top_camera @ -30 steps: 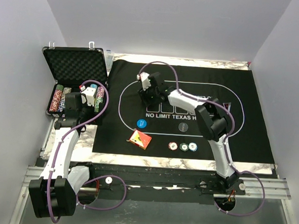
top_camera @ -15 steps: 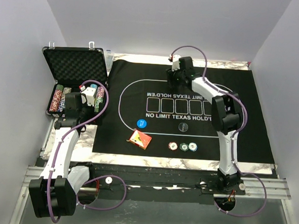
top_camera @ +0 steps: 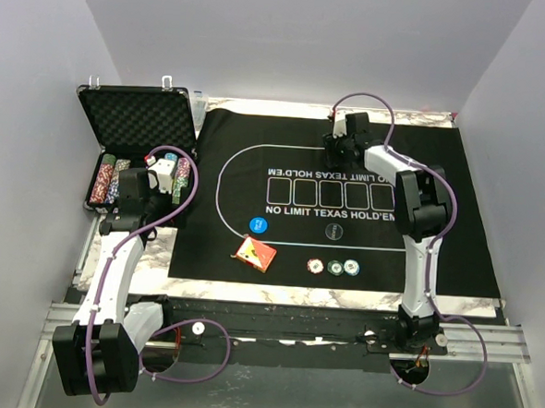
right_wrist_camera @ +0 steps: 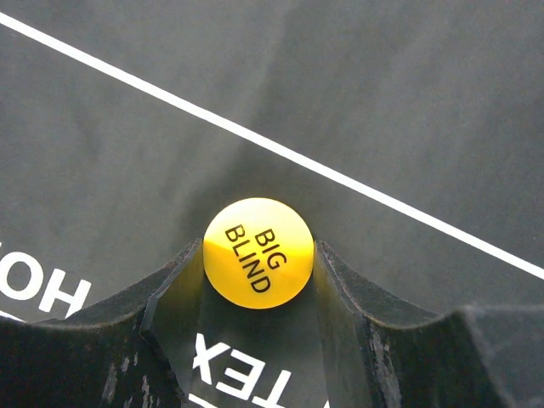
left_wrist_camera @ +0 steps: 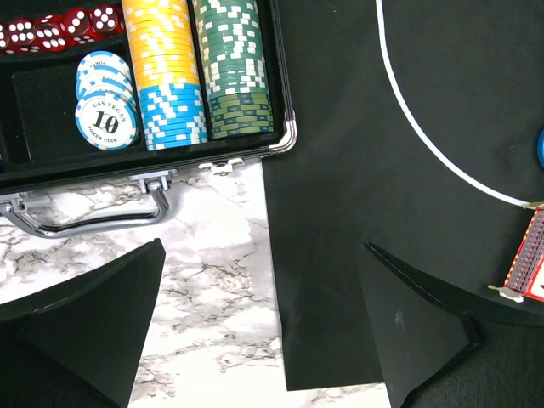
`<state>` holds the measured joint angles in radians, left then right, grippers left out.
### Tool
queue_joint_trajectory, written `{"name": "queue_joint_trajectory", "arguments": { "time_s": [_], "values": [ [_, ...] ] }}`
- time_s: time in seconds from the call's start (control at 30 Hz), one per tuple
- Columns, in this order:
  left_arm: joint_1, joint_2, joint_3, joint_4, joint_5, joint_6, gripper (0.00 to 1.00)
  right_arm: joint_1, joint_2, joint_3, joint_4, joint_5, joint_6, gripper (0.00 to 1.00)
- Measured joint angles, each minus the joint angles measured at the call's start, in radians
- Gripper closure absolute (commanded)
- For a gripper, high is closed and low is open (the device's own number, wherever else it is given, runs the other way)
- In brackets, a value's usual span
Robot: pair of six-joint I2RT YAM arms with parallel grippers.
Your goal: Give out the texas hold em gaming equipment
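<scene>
My right gripper (right_wrist_camera: 258,255) is shut on a yellow BIG BLIND button disc (right_wrist_camera: 258,252), low over the felt beside the white oval line, at the mat's far side (top_camera: 337,143). On the near half of the mat lie a blue button (top_camera: 258,225), a black button (top_camera: 334,231), a red-orange card box (top_camera: 254,253) and three striped chips (top_camera: 333,267). My left gripper (left_wrist_camera: 263,246) hangs open and empty over the marble and the mat's corner, just in front of the case. In the case are yellow-blue (left_wrist_camera: 170,68) and green (left_wrist_camera: 234,68) chip stacks.
The open black case (top_camera: 135,112) with a metal handle (left_wrist_camera: 85,217) sits at the far left and also holds red dice (left_wrist_camera: 59,30) and white-blue chips marked 10 (left_wrist_camera: 106,119). The black felt mat (top_camera: 465,234) covers most of the marble table (left_wrist_camera: 204,255).
The right arm has swung rightward along the mat's far side, from left of centre to right of centre, carrying the disc. The left arm has not moved.
</scene>
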<state>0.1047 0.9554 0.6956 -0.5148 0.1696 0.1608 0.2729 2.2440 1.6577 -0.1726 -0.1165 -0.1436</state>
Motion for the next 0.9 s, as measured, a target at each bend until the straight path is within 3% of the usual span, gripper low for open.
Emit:
{"name": "queue_joint_trajectory", "arguments": {
  "time_s": [0.1, 0.2, 0.5, 0.73, 0.9],
  "values": [
    [0.000, 0.003, 0.000, 0.000, 0.000, 0.000, 0.01, -0.009, 0.000, -0.013, 0.013, 0.002, -0.009, 0.18],
    [0.000, 0.005, 0.000, 0.000, 0.000, 0.000, 0.02, -0.011, -0.011, -0.025, 0.024, 0.004, -0.019, 0.11],
    [0.000, 0.006, 0.000, 0.000, 0.000, 0.000, 0.01, 0.010, -0.212, -0.119, -0.019, -0.113, -0.063, 0.11],
    [0.000, 0.006, 0.007, -0.005, 0.007, 0.002, 0.02, 0.191, -0.463, -0.246, -0.109, -0.272, -0.120, 0.11],
    [0.006, -0.008, 0.036, -0.066, 0.206, 0.131, 0.02, 0.332, -0.512, -0.370, -0.188, -0.353, -0.115, 0.09]
  ]
}}
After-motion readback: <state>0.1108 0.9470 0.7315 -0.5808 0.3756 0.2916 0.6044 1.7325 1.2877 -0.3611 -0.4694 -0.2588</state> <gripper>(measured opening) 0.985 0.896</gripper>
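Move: The right fingers still pinch the yellow big blind button, right at the hand point, close above the mat. From this hand the card pack lies about 31 cm back and 20 cm left; the blue button is 23 cm back, 20 cm left, the clear dealer button 23 cm straight back, all near tip height. From the left hand, the card pack is some 20 cm right, 3 cm back and 9 cm below; the blue button 20 cm right, 5 cm ahead. Down a touch first, the right hand opens and lets go of the yellow button, then lifts clear and sweeps back some 22 cm and left about 14 cm towards the card pack, rising and then starting to sink, turning roughly 40 degrees counter-clockwise. Late on, the open left hand sets off about 3 cm right towards the pack, turning slightly clockwise. ##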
